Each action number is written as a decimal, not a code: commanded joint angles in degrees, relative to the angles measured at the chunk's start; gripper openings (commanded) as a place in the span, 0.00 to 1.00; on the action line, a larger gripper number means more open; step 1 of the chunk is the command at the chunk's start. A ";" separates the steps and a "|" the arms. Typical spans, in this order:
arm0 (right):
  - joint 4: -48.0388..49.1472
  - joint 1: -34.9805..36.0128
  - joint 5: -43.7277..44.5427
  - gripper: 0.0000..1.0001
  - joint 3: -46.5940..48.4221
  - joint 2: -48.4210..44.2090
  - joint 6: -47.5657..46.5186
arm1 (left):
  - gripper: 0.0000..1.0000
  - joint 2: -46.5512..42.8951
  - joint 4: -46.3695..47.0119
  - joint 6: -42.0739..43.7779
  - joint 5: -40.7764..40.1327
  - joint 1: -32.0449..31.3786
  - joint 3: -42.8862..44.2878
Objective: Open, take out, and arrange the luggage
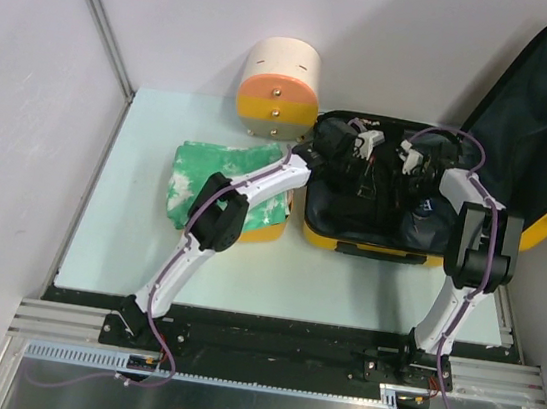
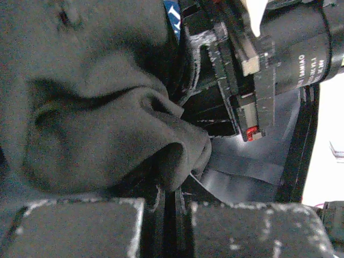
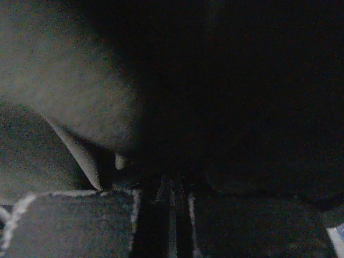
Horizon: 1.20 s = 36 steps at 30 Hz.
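Note:
The luggage [image 1: 389, 248], a yellow hard-shell suitcase, lies open at the back right of the table, its dark-lined lid [image 1: 538, 108] raised to the right. Both grippers are down inside its base among dark contents. My left gripper [image 1: 346, 149] [image 2: 174, 207] is shut on a fold of dark grey cloth [image 2: 107, 107] that runs down into the jaws. My right gripper [image 1: 413, 178] [image 3: 173, 196] is shut, with dark fabric [image 3: 64, 70] right in front of it; that view is too dark to show whether it pinches any. The right wrist's camera body [image 2: 290, 54] sits close above the cloth.
A green cloth [image 1: 206, 181] lies on a plain yellow tub [image 1: 265, 232] left of the suitcase, under the left arm. A cream-and-orange cylindrical container [image 1: 279, 89] stands at the back. White walls close in at the back and the left.

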 commanded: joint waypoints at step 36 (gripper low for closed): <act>24.96 28.63 -13.12 0.61 9.44 -13.38 21.26 | 0.00 -67.32 -15.18 26.21 3.69 39.57 -65.25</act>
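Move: My left hand holds one part of the black garment just over the suitcase's bottom half, whose middle is about 2 cm ahead, 4 cm right and 7 cm below. The yellow box with the green cloth on top lies some 33 cm to its left, 4 cm back and 6 cm lower; the drawer cabinet stands about 19 cm ahead and 24 cm left, roughly level. From my right hand, on the same garment, the box is some 43 cm left and 6 cm back, roughly level. Both my hands lift the black garment out of the suitcase. My left keeps its pinch, rises about 18 cm, swings some 36 cm left and slightly back over the box, then sinks about 10 cm. My right rises about 20 cm and carries left, fingers swinging up towards level and counter-clockwise, then opens past half and lets go of its end. ##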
